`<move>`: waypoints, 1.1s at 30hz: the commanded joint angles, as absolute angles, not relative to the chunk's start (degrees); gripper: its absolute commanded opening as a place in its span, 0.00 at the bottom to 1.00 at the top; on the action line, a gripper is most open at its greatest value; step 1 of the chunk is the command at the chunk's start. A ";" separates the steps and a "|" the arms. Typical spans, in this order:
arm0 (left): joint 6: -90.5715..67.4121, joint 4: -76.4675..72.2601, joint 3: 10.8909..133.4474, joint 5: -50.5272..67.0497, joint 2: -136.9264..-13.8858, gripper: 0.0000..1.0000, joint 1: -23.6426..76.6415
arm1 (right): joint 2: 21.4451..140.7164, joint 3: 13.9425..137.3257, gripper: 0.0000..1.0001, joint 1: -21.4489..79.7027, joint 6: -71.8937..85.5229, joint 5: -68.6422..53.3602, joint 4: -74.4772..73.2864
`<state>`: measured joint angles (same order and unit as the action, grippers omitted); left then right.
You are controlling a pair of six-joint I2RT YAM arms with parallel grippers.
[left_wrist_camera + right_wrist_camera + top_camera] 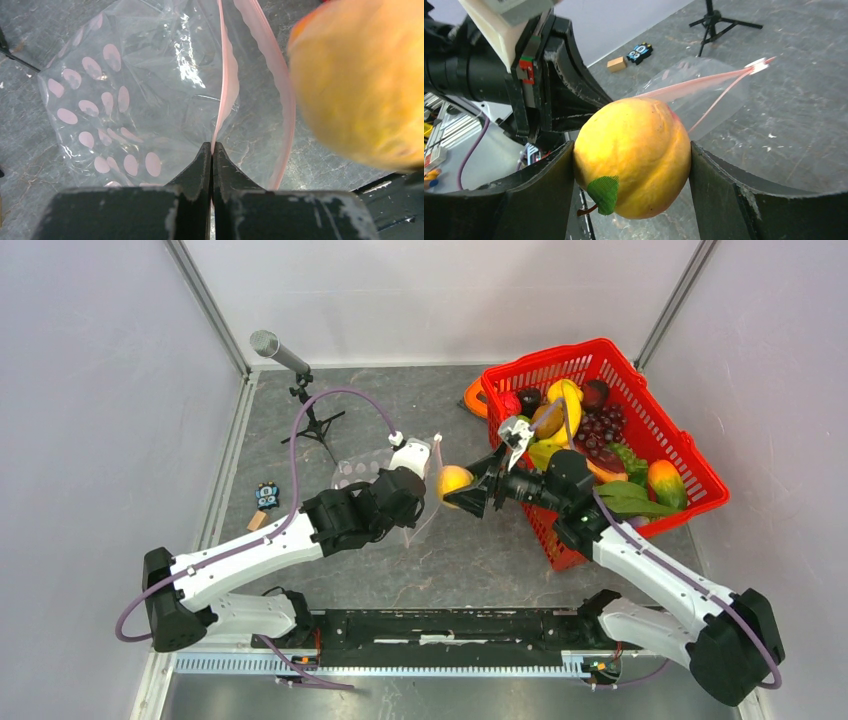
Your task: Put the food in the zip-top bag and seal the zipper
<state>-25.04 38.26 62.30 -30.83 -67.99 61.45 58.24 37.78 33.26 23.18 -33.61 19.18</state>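
Note:
The clear zip-top bag (pixel 150 95) with pale pink dots hangs lifted, its mouth spread open. My left gripper (pixel 212 146) is shut on one side of the pink zipper (pixel 226 85); the other zipper lip (pixel 280 90) curves away to the right. My right gripper (pixel 631 150) is shut on a yellow-orange toy fruit with a green leaf (pixel 634 155), held just right of the bag's mouth (pixel 453 481). In the top view the left gripper (pixel 425 480) and the right gripper (pixel 452 490) nearly face each other. More toy food (pixel 590 430) lies in the red basket.
The red mesh basket (pixel 690 455) stands at the right, tilted, beside my right arm. A flat orange ring (pixel 474 398) lies by its back-left corner. A microphone on a small tripod (pixel 300 390) stands at the back left. Small blocks (pixel 264 502) lie on the left.

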 commanded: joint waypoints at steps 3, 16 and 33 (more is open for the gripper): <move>-27.41 34.45 64.25 -28.15 -67.45 0.02 61.17 | 60.10 37.55 0.52 37.33 21.82 -34.63 24.39; -28.56 33.66 63.91 -27.39 -65.39 0.02 61.16 | 63.81 38.56 0.53 40.34 12.40 -23.51 14.10; -26.54 32.17 63.55 -22.23 -65.05 0.02 61.13 | 66.79 44.06 0.59 44.08 10.57 -16.75 11.67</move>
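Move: The peach is already in the right fingers. The middle of the bag's open mouth lies about 5 cm to that hand's left, level with it fore and aft and some 8 cm lower. The mouth's far corner, with the zipper tab, is roughly 9 cm ahead, 5 cm left and 9 cm below. From the left hand, still pinching one zipper lip, the peach is about 8 cm right, 3 cm ahead and 6 cm higher. The peach, kept in the right hand's steady grip, goes left and a little back at first, then mostly down, about 7 cm in all, easing forward as the fingers tip down some 15 degrees, into the bag's mouth; it ends with a slight rise and a drift left. The left hand keeps its pinch on the lip, shifts right towards the peach and rises about 2 cm, rolling slightly. ##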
